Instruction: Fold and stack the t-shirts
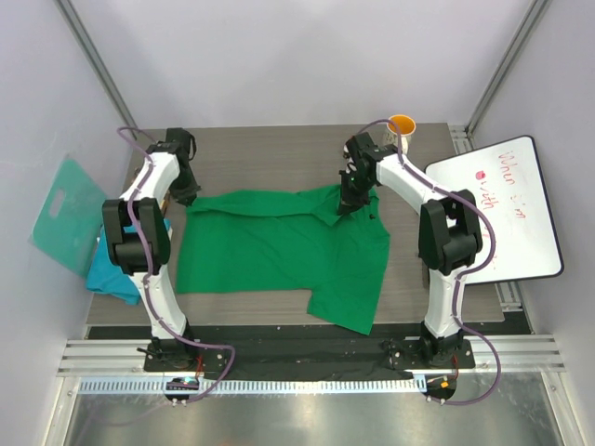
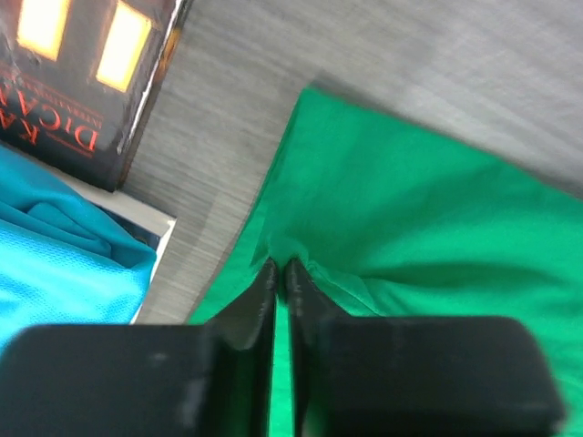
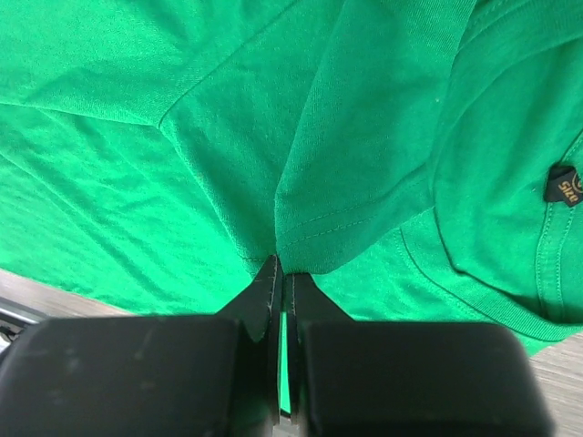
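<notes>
A bright green t-shirt (image 1: pixel 279 251) lies spread over the middle of the table, with a flap folded over at its far right. My left gripper (image 1: pixel 186 195) is at the shirt's far left corner. In the left wrist view that gripper (image 2: pixel 281 266) is shut on a pinch of the green cloth (image 2: pixel 410 237). My right gripper (image 1: pixel 349 204) sits on the folded far right part. In the right wrist view it (image 3: pixel 281 264) is shut on a stitched hem of the green shirt (image 3: pixel 346 137). A teal-blue t-shirt (image 1: pixel 112 279) lies bunched at the table's left edge, beside the left arm.
A flat teal board (image 1: pixel 65 214) with a handle hole leans at the far left. An orange mug (image 1: pixel 402 125) stands at the back right, and a whiteboard (image 1: pixel 507 204) lies along the right side. A dark printed box (image 2: pixel 82 82) sits near the left gripper.
</notes>
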You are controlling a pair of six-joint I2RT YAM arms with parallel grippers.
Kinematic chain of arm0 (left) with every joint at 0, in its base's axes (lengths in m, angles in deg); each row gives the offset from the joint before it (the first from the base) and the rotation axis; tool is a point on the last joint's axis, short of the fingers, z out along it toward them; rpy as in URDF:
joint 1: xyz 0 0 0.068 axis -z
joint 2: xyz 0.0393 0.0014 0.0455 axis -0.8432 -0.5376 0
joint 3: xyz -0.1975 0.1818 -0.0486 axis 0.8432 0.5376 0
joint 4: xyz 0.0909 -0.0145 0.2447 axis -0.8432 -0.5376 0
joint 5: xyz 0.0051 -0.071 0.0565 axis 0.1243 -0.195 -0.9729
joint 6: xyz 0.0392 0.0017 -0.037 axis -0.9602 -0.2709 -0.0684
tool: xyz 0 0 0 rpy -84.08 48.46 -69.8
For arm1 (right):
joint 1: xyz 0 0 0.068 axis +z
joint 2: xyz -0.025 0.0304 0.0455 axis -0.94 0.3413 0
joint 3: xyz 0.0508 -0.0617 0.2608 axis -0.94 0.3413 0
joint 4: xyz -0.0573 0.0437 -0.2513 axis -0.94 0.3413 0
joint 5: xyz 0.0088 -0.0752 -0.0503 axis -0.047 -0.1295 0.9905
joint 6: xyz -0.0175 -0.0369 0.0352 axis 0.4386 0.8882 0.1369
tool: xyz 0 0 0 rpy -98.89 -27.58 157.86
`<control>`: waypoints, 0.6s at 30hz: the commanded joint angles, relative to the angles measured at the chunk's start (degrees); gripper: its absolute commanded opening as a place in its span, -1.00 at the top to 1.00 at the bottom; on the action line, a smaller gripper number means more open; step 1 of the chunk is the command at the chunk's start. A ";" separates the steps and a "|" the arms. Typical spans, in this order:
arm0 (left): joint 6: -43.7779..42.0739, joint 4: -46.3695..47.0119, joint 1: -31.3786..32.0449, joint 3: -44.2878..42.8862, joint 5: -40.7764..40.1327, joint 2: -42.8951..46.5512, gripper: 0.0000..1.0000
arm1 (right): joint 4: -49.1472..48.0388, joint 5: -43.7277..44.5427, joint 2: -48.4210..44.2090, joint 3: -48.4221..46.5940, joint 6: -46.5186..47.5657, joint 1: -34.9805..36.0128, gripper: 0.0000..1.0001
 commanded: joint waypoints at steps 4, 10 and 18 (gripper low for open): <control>0.60 -4.96 0.29 -2.53 -2.80 -1.97 0.28 | 0.78 -0.72 -1.80 -0.93 -1.16 0.36 0.62; 1.57 -2.94 0.29 -3.14 -4.04 0.05 0.14 | 0.96 -0.02 -2.68 -2.42 -1.25 0.36 0.53; 2.80 0.93 4.68 -4.46 -0.70 -0.20 0.12 | -0.54 7.45 -4.10 -6.02 0.42 -1.91 0.52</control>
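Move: Both hands still have the green t-shirt's folded-back far flap at their fingertips, just above the table: the left hand by its left end, the right by the sleeve-side hem. The shirt's middle lies some 12 cm back and 22 cm right of the left hand, about 9 cm back and 16 cm left of the right. Left hand: book 10 cm left and 2 cm farther out, blue t-shirt 16 cm left, 14 cm back. Right hand: red cube about 16 cm straight ahead, mug 21 cm ahead and 14 cm right. The left hand lets the pinched cloth go, its fingers spreading to a bit under half open while it eases about 2 cm back and down, tipping some 5 degrees, then comes forward again and slightly up almost to where it began. The right hand stays in place as its fingers part to about a quarter open and release the flap's hem, and only at the end starts away, up and forward by about 1 cm each. ##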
